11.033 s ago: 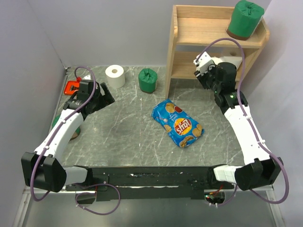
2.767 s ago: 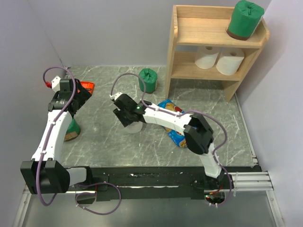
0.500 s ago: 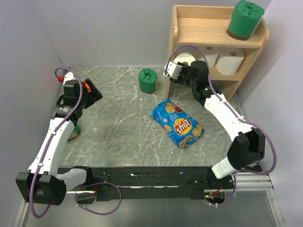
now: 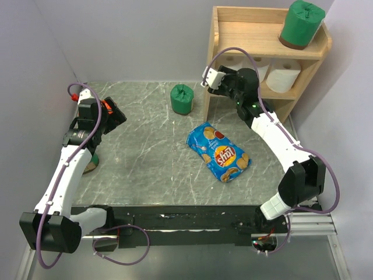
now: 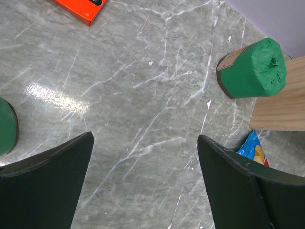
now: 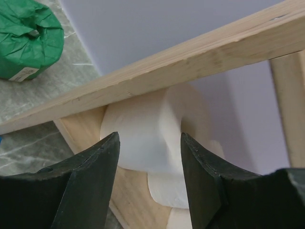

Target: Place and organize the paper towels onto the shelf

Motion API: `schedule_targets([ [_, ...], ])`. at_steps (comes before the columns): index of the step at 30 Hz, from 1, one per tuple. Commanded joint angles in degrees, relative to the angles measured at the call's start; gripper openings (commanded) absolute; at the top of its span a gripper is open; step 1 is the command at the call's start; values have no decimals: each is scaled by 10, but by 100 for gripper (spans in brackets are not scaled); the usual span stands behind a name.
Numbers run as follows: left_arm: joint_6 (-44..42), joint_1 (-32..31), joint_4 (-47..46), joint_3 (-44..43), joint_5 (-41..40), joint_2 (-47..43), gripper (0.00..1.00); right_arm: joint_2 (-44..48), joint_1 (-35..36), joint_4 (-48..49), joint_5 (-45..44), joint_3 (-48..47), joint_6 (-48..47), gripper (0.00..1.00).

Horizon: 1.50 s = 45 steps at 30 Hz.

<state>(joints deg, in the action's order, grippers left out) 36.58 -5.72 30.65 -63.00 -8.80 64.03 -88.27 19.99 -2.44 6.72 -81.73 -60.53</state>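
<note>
The wooden shelf (image 4: 247, 30) stands at the back right. A green roll (image 4: 300, 23) is on its top tier. Three white rolls stand on the lower tier: the left one (image 4: 233, 60), the middle one (image 4: 259, 68) and the right one (image 4: 284, 74). My right gripper (image 4: 233, 73) is open in front of the left white roll (image 6: 143, 119), which stands just beyond the fingertips (image 6: 116, 138). A second green roll (image 4: 182, 98) stands on the table left of the shelf. A third green roll (image 4: 91, 163) is half hidden under my left arm. My left gripper (image 5: 145, 138) is open and empty above bare table.
A blue chip bag (image 4: 218, 151) lies mid-table, in front of the shelf. A red flat tool (image 5: 81, 9) lies at the far left, beside my left gripper (image 4: 115, 114). Purple walls close in the left, back and right sides.
The right arm carried a white roll from the table to the shelf's lower tier. In the last half second it reached slightly deeper in. The left arm moved up and sideways a little.
</note>
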Motion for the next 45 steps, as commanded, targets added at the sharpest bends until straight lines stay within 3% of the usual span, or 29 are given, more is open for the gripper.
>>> schedule_targets([
  [1, -6, -2, -19, 0, 6, -5, 96, -1, -4, 31, -2, -31, -4, 61],
  [10, 6, -2, -16, 0, -8, 0, 96, 64, 2, 27, 7, -3, 71, 63],
  [13, 45, -2, -1, -2, -68, 2, 96, 95, 21, 0, -5, 13, 145, 64],
  [18, 102, -2, 41, -6, -165, 20, 97, 136, 96, -21, -134, 49, 335, 68],
  [23, 178, 3, 118, -18, -287, 45, 99, 173, 190, -64, -194, 94, 393, 92],
  [27, 213, 30, 164, -33, -346, 65, 99, 201, 245, -55, -232, 153, 429, 99],
  [32, 189, 75, 143, -53, -332, 86, 99, 231, 255, -82, -226, 165, 507, 100],
  [36, 200, 116, 166, -77, -332, 125, 99, 250, 254, -90, -226, 170, 525, 100],
  [39, 175, 157, 145, -66, -287, 144, 97, 263, 255, -92, -210, 175, 526, 99],
  [45, 161, 169, 135, -63, -246, 188, 94, 263, 255, -107, -174, 162, 536, 96],
])
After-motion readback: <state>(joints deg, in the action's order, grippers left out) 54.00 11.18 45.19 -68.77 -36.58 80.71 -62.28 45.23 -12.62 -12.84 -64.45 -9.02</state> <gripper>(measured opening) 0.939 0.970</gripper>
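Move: The left hand's green paper-towel roll stands about 19 cm to its left, 5 cm back and some 20 cm below; the orange tray lies about 11 cm ahead, 13 cm left and 24 cm below. From the right hand, the middle green roll is level fore and aft, some 11 cm left and 30 cm below. The just-shelved white roll is about 7 cm ahead, 2 cm right and 3 cm lower; the chip bag is 20 cm back, 3 cm right and 33 cm below. The right hand backs away from the shelved white roll, out of the shelf, about 19 cm back and 7 cm left to above the chip bag's far end, rising, dipping, then rising again; its fingers spread wide as the wrist rolls left side up and tips down. After a short wait the left hand swings some 17 cm left and lower towards its green roll, turning nearly 50 degrees counter-clockwise and tipping down, fingers staying open. ##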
